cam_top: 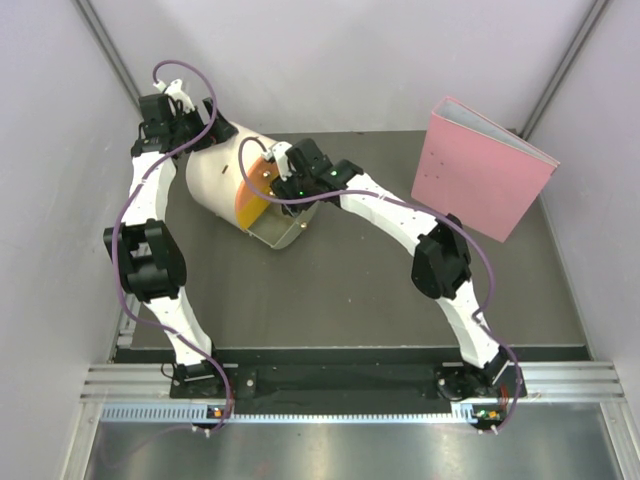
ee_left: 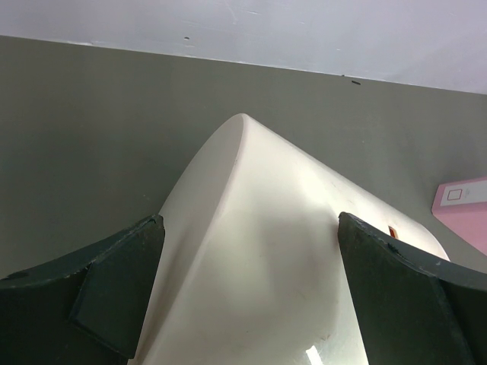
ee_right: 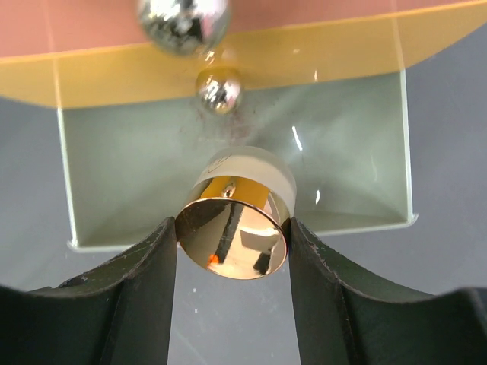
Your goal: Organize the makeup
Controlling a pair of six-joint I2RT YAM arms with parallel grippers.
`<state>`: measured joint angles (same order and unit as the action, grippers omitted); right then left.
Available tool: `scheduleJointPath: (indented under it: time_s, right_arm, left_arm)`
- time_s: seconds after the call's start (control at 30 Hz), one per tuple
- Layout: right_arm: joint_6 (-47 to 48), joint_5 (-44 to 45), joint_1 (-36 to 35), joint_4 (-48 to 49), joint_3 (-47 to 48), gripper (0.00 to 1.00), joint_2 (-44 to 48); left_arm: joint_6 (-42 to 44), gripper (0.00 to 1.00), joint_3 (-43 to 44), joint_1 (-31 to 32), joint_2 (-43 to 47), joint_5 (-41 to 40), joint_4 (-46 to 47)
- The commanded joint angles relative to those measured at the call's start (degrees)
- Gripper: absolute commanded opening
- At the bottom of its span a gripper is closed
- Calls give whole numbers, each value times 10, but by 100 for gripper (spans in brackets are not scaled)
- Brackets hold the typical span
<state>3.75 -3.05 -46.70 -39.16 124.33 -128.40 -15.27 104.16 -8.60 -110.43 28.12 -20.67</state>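
My right gripper (ee_right: 233, 255) is shut on the round gold compact (ee_right: 232, 228), a mirror-bright disc with a pale rim. It holds the compact just above the near rim of the open clear drawer (ee_right: 114, 175). In the top view my right gripper (cam_top: 278, 172) is over that drawer (cam_top: 285, 232). My left gripper (ee_left: 251, 293) is open wide, its fingers (ee_left: 114, 289) set on either side of the top of the cream cylindrical box (ee_left: 259, 228). In the top view it (cam_top: 192, 118) is at the box's back end. The lipstick cases and peach bottles are out of view.
The cream box (cam_top: 215, 170) lies on its side at the back left, its orange-yellow front (cam_top: 250, 200) in place and the drawer pulled out. A silver knob (ee_right: 183, 21) sits on that front (ee_right: 114, 76). A pink binder (cam_top: 480, 180) stands at the back right and also shows in the left wrist view (ee_left: 466, 209).
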Motion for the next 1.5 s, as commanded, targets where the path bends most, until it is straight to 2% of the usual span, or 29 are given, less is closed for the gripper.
scheduleJointPath:
  time_s: [0.0,0.33,0.43,0.47,0.53,0.63,0.77,1.13,1.33,1.47]
  right_arm:
    - [-19,-6,5,61,48,4,-9]
    - [-34,-17,5,80,41,7,-35]
    - [-54,-19,5,83,39,13,-41]
    - [-57,-20,4,83,38,23,-43]
    - [-62,-21,5,85,38,31,-46]
    - [-66,-21,4,86,35,38,-48]
    - [-67,-14,4,92,20,40,-41]
    - [-67,9,2,116,-15,72,-7]
    - [-66,27,-1,125,-26,74,14]
    - [-66,49,-1,173,-88,74,69]
  left_arm:
    - [30,99,-17,14,-25,2,-93]
    - [31,99,-19,13,-22,1,-95]
    - [32,99,-19,13,-20,1,-96]
    - [32,99,-19,13,-20,0,-96]
    - [33,99,-19,13,-19,-1,-96]
    - [32,99,-19,13,-19,-1,-97]
    - [33,99,-19,13,-20,-1,-97]
    - [35,99,-18,13,-19,-1,-98]
    - [36,99,-18,13,-20,0,-97]
    - [36,99,-18,13,-21,-1,-97]
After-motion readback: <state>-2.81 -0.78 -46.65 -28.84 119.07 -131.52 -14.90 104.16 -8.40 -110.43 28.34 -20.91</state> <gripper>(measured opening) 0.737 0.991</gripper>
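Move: The right hand holds the gold compact above the open green bottom drawer, whose middle is about 2 cm ahead, 3 cm to its left and 6 cm below. The yellow drawer's knob sits roughly 5 cm ahead and 6 cm left, near hand height; the orange drawer's knob is about 6 cm ahead, 7 cm left and 6 cm up. From the left hand, the green drawer's middle lies some 18 cm back, 14 cm right and 15 cm below. Down into the open green drawer goes the right hand, easing left and a little forward as it carries the still-gripped compact some 4 cm lower. It all but stops there while the fingers open from about half to three quarters and let go of the compact; it then starts to lift and shift back to the right. ##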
